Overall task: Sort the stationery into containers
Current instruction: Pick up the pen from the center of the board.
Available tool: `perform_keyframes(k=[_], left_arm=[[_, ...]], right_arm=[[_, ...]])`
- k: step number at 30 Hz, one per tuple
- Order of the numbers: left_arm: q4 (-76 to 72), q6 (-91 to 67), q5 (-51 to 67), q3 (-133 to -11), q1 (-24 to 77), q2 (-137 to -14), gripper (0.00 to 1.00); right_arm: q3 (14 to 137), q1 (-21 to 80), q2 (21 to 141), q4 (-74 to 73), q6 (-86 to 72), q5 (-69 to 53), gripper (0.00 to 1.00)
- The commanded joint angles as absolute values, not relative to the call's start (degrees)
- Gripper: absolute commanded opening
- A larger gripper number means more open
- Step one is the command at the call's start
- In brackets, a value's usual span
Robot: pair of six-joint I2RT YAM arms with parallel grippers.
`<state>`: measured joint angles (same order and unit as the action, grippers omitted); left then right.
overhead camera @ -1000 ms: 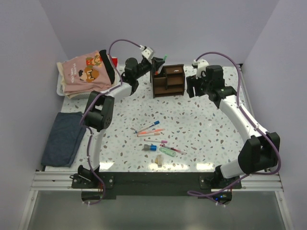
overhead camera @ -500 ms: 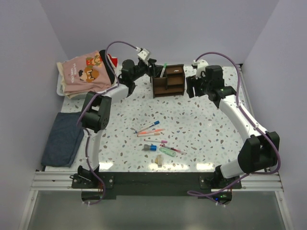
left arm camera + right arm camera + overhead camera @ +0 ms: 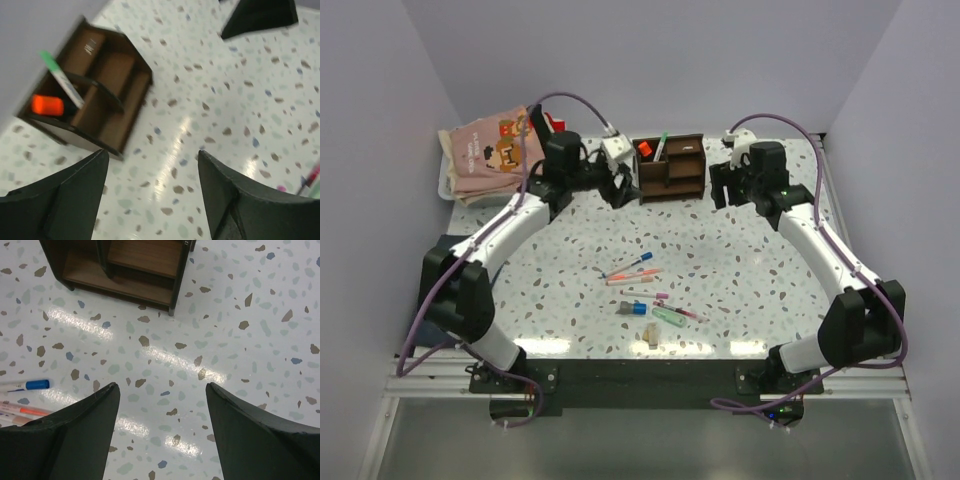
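The dark brown wooden organizer stands at the back of the table. An orange highlighter and a green-capped marker stick out of its left compartment; the left wrist view shows both, highlighter and marker. My left gripper hovers just left of the organizer, open and holding nothing. My right gripper hangs open and empty to the organizer's right. Several pens lie mid-table, among them a blue-capped pen, a pink pen and a mint green marker.
A white tray of folded clothes sits at the back left. A dark blue folded cloth lies along the left edge. Purple walls close in the back and sides. In the right wrist view a blue-capped pen lies at the left.
My left gripper opened and let the green-capped marker go into the organizer, then pulled back down and to the left. The right arm has barely moved.
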<state>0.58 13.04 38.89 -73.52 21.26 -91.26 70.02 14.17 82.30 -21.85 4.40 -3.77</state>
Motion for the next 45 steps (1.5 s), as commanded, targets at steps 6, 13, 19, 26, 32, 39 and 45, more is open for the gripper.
perform_keyframes(k=[6,13,19,26,32,39,45], left_arm=[[25.2,22.4,24.2,-68.1,29.8,-99.0,0.65],[24.2,20.2,20.2,-70.1,31.5,-103.8,0.59],[22.6,19.7,20.5,-70.9,34.0,-105.7,0.57],[22.2,19.0,18.8,-72.7,36.1,-108.7,0.52],[21.1,18.2,15.2,-72.7,36.6,-111.0,0.4],[21.9,20.3,14.6,-72.3,36.7,-112.2,0.11],[27.8,27.4,23.4,-77.9,36.2,-106.6,0.0]], right_arm=[[68.8,14.1,79.7,-20.5,3.5,-2.0,0.73],[68.0,14.0,79.0,-21.6,3.6,-2.5,0.73],[66.5,14.1,78.1,-21.6,4.1,-2.5,0.73],[64.5,14.1,76.9,-21.3,4.3,-2.5,0.73],[64.2,14.1,76.8,-21.5,4.8,-2.4,0.72],[64.7,14.0,77.7,-21.8,5.6,-2.1,0.72],[65.6,14.0,78.4,-21.6,5.9,-1.6,0.72]])
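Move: The blue-capped pen lies about 24 cm below the left hand, 10 cm back and some 2 cm to its left. The orange pen lies around 1 cm back from it and 3 cm to its right, with the peach-capped pen roughly 4 cm back from the blue one and 2 cm to its right. The wooden organizer stands about 14 cm ahead of the left hand and 9 cm right. From the right hand, the blue-capped pen is some 11 cm back, 20 cm left and 20 cm down. The blue-capped pen is pinched on its barrel just behind the cap: the left hand drops fast some 20 cm and draws back about 8 cm from the organizer's side, tipping its fingers down roughly 45 degrees, then settles slowly the last few centimetres while they close almost shut. The right hand, empty, eases a little back and down. ##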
